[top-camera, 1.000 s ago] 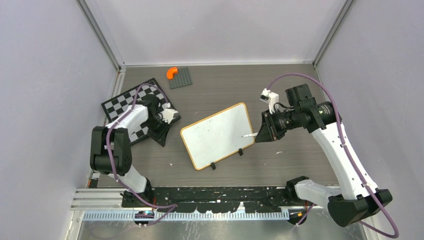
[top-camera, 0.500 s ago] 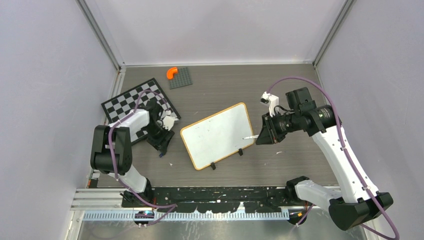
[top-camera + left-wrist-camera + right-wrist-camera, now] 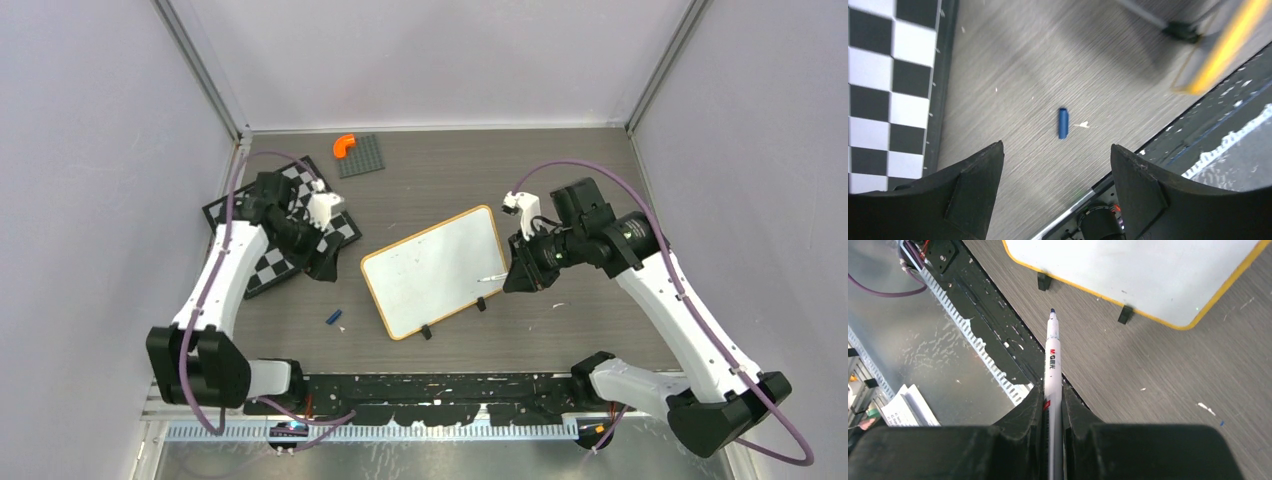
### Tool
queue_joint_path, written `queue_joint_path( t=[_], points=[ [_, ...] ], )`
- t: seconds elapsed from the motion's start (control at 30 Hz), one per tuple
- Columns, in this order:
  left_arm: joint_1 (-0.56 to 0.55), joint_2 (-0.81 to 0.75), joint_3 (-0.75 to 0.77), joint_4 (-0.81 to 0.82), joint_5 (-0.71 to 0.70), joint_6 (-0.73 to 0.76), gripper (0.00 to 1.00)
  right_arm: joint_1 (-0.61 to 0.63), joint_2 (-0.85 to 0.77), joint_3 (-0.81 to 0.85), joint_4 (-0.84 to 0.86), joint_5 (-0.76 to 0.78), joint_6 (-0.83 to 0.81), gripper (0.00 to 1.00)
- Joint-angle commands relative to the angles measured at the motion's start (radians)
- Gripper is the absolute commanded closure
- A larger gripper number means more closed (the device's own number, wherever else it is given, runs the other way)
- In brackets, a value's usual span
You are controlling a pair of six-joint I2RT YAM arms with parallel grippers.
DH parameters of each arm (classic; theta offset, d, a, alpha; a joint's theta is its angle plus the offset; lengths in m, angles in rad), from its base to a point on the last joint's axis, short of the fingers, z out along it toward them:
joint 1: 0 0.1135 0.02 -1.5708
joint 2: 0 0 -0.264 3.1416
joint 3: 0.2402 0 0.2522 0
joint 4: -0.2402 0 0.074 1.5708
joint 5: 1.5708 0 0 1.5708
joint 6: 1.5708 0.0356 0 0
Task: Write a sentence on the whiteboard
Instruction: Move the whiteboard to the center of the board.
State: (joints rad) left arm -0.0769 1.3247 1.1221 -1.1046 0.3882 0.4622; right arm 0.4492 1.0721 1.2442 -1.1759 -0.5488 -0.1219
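Observation:
The whiteboard (image 3: 432, 270) lies tilted mid-table, with a yellow rim and two black feet (image 3: 1124, 314) on its near edge. Its face (image 3: 1138, 270) shows only faint specks; no sentence shows on it. My right gripper (image 3: 516, 273) (image 3: 1052, 390) is shut on a white marker (image 3: 1052, 357). The marker's uncapped blue tip points at the board's near-right edge (image 3: 484, 279). My left gripper (image 3: 320, 262) (image 3: 1057, 150) hangs open and empty above the table, beside the checkered board. A blue marker cap (image 3: 1063, 123) (image 3: 333, 317) lies loose on the wood below it.
A black-and-white checkered board (image 3: 265, 225) (image 3: 888, 85) sits at the left. A grey studded plate (image 3: 362, 156) with an orange piece (image 3: 343, 146) lies at the back. A black rail (image 3: 440, 388) runs along the near edge.
My left gripper has opened, leaving the blue cap on the table, and the arm has risen and swung back over the checkered board. My right arm has shifted the marker slightly leftward.

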Motion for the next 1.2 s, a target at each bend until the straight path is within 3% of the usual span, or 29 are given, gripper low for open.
queue_joint_path(
  t=[0.0, 0.13, 0.23, 0.47, 0.67, 0.9, 1.17],
  points=[
    [0.015, -0.078, 0.134, -0.095, 0.248, -0.003, 0.22, 0.058, 0.042, 0.064, 0.086, 0.043, 0.02, 1.0],
    [0.013, -0.065, 0.206, -0.081, 0.494, -0.057, 0.27, 0.12, 0.073, 0.064, 0.126, 0.095, 0.012, 1.0],
    [0.003, 0.007, 0.261, -0.044, 0.595, -0.122, 0.29, 0.132, 0.096, 0.082, 0.131, 0.098, -0.011, 1.0],
    [-0.078, 0.181, 0.331, 0.058, 0.618, -0.19, 0.3, 0.133, 0.109, 0.107, 0.149, 0.064, -0.033, 1.0],
    [-0.185, 0.311, 0.396, 0.082, 0.61, -0.214, 0.37, 0.134, 0.091, 0.093, 0.142, 0.074, -0.044, 1.0],
    [-0.267, 0.422, 0.449, 0.085, 0.605, -0.19, 0.54, 0.135, 0.084, 0.082, 0.124, 0.063, -0.051, 1.0],
    [-0.339, 0.497, 0.484, -0.007, 0.618, -0.109, 0.89, 0.134, 0.07, 0.066, 0.113, 0.052, -0.052, 1.0]
  ],
)
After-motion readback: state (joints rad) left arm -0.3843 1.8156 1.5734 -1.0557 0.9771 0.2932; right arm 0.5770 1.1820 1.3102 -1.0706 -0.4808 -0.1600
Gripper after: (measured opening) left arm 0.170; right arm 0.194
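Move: The whiteboard stands tilted, with its far edge raised. From the left gripper its middle is about 24 cm right, 4 cm ahead and 4 cm lower. The spot to pinch on the raised edge is some 19 cm right, 4 cm ahead and 5 cm up. The blue cap lies 13 cm below, 1 cm back and 2 cm left; the chessboard's middle is 22 cm ahead and 15 cm left. From the right gripper the whiteboard's middle is about 12 cm ahead, 16 cm left and 14 cm down. Bring the left gripper about 19 cm right and a little forward to the whiteboard's raised edge, arching up at first, then sinking, while swinging the fingers some 30 degrees to point more sideways to the right. Close the wide-open fingers around the edge near its left part. Meanwhile ease the right gripper, still holding the pen, about 4 cm left and forward towards the whiteboard, then hold it there. ##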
